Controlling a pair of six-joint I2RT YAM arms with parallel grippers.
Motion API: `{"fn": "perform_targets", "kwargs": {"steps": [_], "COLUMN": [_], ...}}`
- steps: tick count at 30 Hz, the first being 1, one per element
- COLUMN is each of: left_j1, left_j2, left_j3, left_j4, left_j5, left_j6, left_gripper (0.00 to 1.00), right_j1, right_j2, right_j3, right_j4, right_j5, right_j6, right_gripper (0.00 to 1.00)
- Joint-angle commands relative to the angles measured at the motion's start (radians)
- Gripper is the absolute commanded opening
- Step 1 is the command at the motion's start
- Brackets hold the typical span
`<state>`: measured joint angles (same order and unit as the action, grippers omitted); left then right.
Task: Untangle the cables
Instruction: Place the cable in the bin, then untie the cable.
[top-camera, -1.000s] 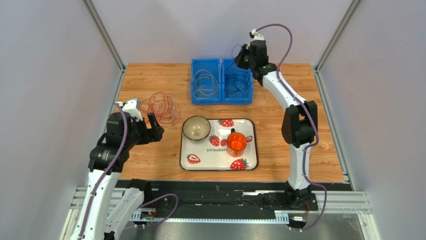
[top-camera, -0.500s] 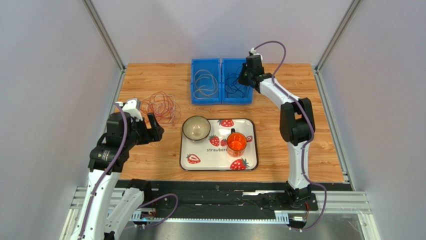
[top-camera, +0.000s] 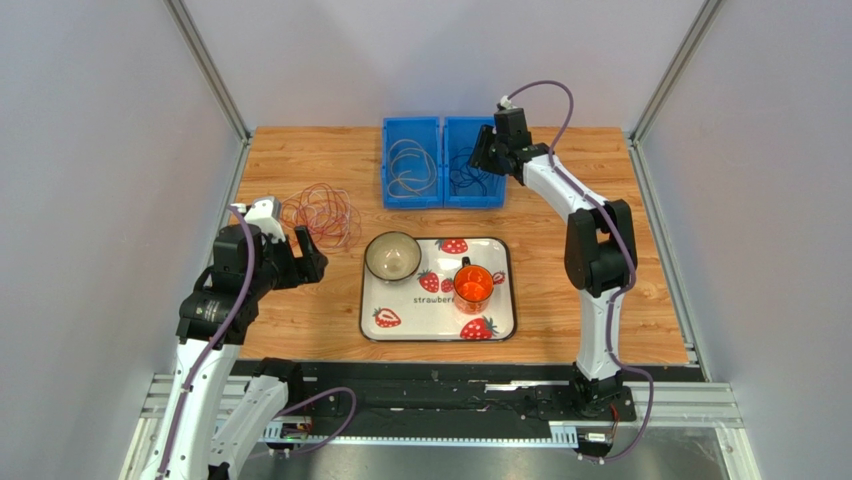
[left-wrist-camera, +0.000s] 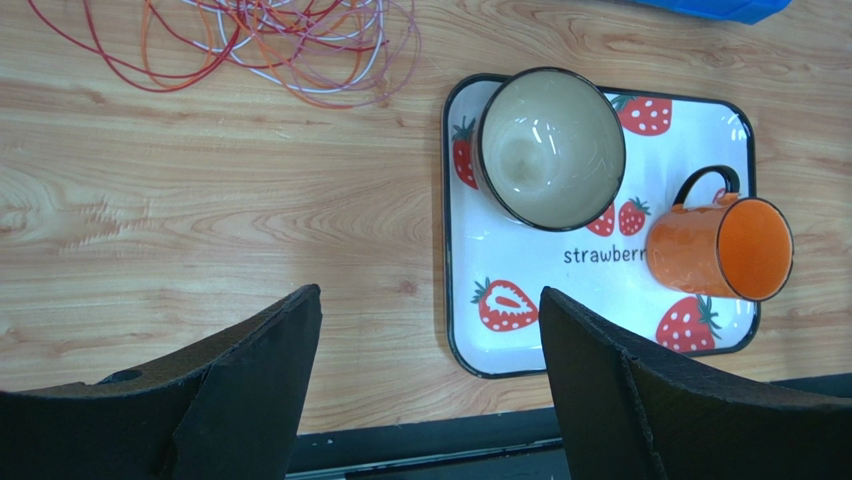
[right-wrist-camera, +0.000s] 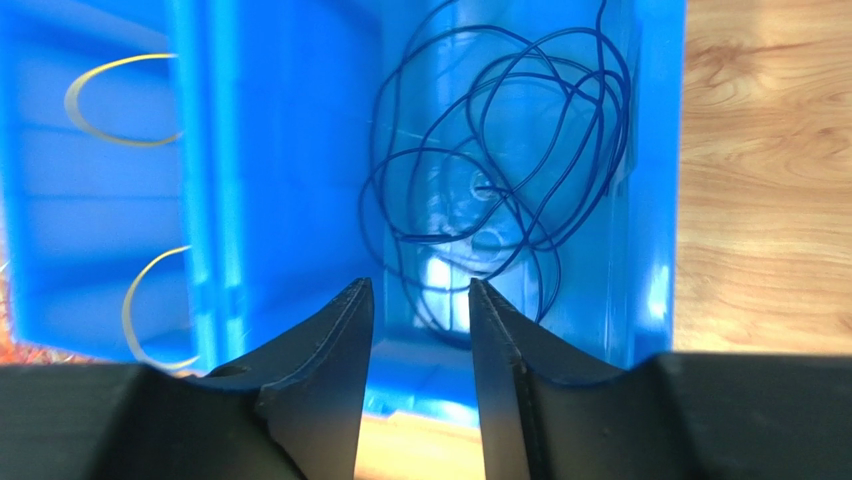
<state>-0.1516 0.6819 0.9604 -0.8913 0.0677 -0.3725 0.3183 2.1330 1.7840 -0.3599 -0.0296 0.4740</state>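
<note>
A loose tangle of red, orange and white cables lies on the wooden table at the left. My left gripper hovers just in front of that tangle, open and empty. A dark cable lies coiled in the right compartment of the blue bin. My right gripper hangs over that compartment, its jaws parted with nothing between them. In the left compartment rests a pale cable.
A strawberry-print tray sits mid-table, carrying a bowl and an orange mug. Grey walls and metal posts close in the table on both sides.
The right arm came down over the bin with the dark cable hanging from its shut jaws; the jaws have now parted and the cable lies in the compartment. The left arm has not moved.
</note>
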Motion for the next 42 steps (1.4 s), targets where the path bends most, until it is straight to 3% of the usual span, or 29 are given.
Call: {"fn": "perform_targets", "kwargs": {"steps": [1,11,23,34,38,42], "left_j1": [0.001,0.001,0.001,0.004,0.033,0.110], "left_j2": [-0.004,0.036,0.289,0.474,0.542,0.620], "left_j3": [0.003,0.003,0.060,0.112,0.168,0.216], "left_j4": [0.028,0.028,0.160,0.333,0.336,0.296], "left_j5": [-0.016,-0.023,0.047,-0.086,-0.201,-0.218], "left_j6": [-0.006,-0.014,-0.111,-0.221,-0.273,-0.312], "left_gripper": [0.88,0.88,0.87,0.85,0.85,0.84], "right_j1": [0.018,0.050,0.076,0.077,0.077,0.080], "right_j2": [-0.189,-0.448,-0.715,-0.843,-0.877,-0.910], "right_j3": [-0.011,-0.248,-0.583,-0.739,-0.774,-0.807], "right_j4": [0.012,0.045,0.114,0.076,0.068,0.067], "right_j5": [-0.001,-0.007,-0.088,-0.127,-0.145,-0.145], "right_j6": [-0.026,-0.032,0.028,0.031,0.034,0.035], "right_gripper": [0.46,0.47,0.47,0.46,0.45,0.45]}}
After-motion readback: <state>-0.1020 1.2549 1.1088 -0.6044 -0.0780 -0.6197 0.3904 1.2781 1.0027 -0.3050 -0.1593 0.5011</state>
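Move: The right hand is empty and half open over the near side of the right-hand bin; the dark cable just dropped there lies about 9 cm ahead, 1 cm left and 11 cm below. From this hand the light cable in the other bin is some 9 cm ahead and 20 cm left, the orange mug about 25 cm back and 6 cm left. The tangled cables lie roughly 25 cm ahead of the left hand, 3 cm left and 22 cm below, with the bowl about 15 cm ahead and 18 cm right. The right hand, still half open and empty, lifts about 13 cm out over the bin while drawing back, then keeps going back towards the tray and sinks some 5 cm, ending about 20 cm nearer its base. After a brief pause the left hand, fingers still wide open, reaches forward about 13 cm and dips some 4 cm towards the tangled cables, its fingers tipping down a little and the wrist swinging some 15 degrees counter-clockwise near the end, without reaching them. ##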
